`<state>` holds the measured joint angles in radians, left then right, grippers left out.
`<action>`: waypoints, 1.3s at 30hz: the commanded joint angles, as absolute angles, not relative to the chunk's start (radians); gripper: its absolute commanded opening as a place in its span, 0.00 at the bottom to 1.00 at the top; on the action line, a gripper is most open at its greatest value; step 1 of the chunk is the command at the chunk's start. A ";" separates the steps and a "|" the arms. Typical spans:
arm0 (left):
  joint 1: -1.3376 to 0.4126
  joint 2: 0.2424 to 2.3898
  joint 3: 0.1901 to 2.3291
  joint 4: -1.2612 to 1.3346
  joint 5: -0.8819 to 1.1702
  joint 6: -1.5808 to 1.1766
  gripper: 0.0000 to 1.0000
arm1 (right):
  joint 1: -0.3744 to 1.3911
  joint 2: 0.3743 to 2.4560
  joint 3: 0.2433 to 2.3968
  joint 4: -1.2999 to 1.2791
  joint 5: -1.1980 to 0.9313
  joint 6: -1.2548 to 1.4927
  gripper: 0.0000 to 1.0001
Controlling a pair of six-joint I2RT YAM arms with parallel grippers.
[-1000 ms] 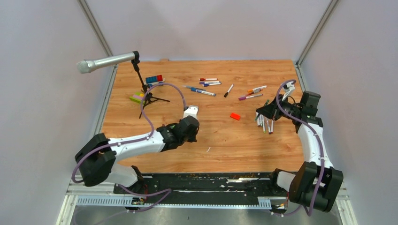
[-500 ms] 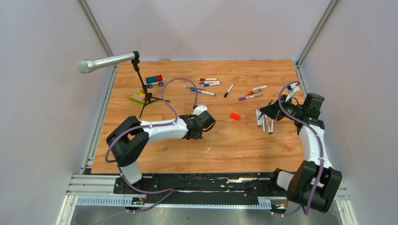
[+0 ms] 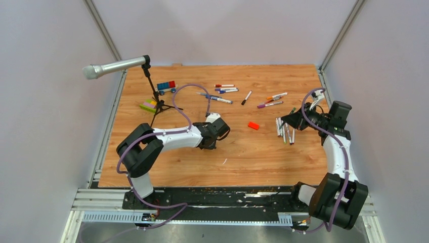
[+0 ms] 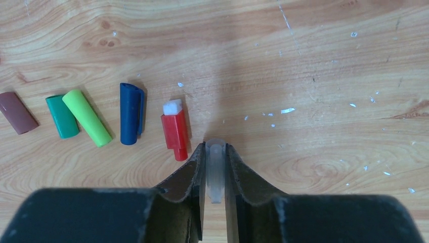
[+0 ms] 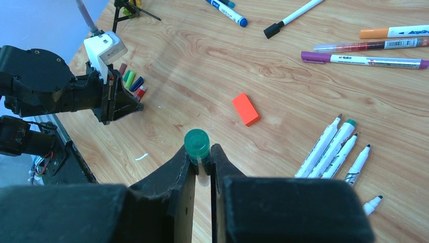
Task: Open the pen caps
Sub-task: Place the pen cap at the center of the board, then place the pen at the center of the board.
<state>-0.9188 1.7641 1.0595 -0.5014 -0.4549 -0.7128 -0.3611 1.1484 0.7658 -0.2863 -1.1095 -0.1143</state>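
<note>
A clear pen cap (image 4: 216,169) sits between my left gripper's (image 4: 215,152) fingers, low over the table, with both pads against its sides. Beside it lies a row of loose pen caps: red (image 4: 174,130), blue (image 4: 131,114), light green (image 4: 87,118), green (image 4: 62,117), brown (image 4: 17,113). My right gripper (image 5: 202,152) is shut on a pen with a green end (image 5: 197,143), held up above the table at the right (image 3: 292,118). Several uncapped white pens (image 5: 336,149) lie under it. In the top view the left gripper (image 3: 215,134) is mid-table.
Capped pens lie at the back: purple (image 5: 364,59), orange (image 5: 394,32), black-tipped (image 5: 293,18), blue (image 5: 227,12). An orange block (image 3: 253,125) lies between the arms. A microphone on a tripod (image 3: 114,67) and toy bricks (image 3: 166,86) stand at the back left.
The left gripper moved a little sideways near the table's middle, then settled slightly lower by the row of caps. The right gripper drew a little to the right with its pen.
</note>
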 commanded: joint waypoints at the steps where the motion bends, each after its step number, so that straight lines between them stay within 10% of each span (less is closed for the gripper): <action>1: -0.911 1.772 1.100 -0.483 -0.459 -0.732 0.25 | -0.371 1.142 0.762 -0.240 -1.144 -0.132 0.00; 18: -0.911 1.600 1.100 -0.515 -0.436 -0.727 0.34 | -0.412 1.139 0.770 -0.270 -1.130 -0.156 0.00; 39: -0.899 1.029 0.669 -0.167 -0.254 -0.582 0.83 | -0.489 1.338 0.884 -0.532 -0.613 -0.422 0.01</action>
<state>-0.9066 1.1149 0.6857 -0.2626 -0.2596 -0.6174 -0.4778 1.2858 0.8295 -0.4858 -0.6941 -0.3775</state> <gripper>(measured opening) 0.824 0.125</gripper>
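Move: The clear pen cap lies on the board between the left hand's fingertips, about 1 cm below the hand point. From that hand the red cap is some 2 cm left and 2 cm ahead, the blue cap about 4 cm left and 3 cm ahead. The right hand holds the green-ended pen, bound for bare board some 11 cm right, 1 cm ahead and 17 cm below; from it, the open pens lie about 4 cm right and 3 cm ahead. The left hand, fingers already partly open, spreads them slightly around the clear cap and lets go, then rises about 10 cm off the board while opening wide, drawing back some 4 cm towards the end and rolling its left side down. The right hand keeps its grip on the green-ended pen and, after a slow start, swings about 10 cm right across the open pens towards the bare board beyond them, sinking some 7 cm as it turns clockwise, rolls left side down and tips downward. ##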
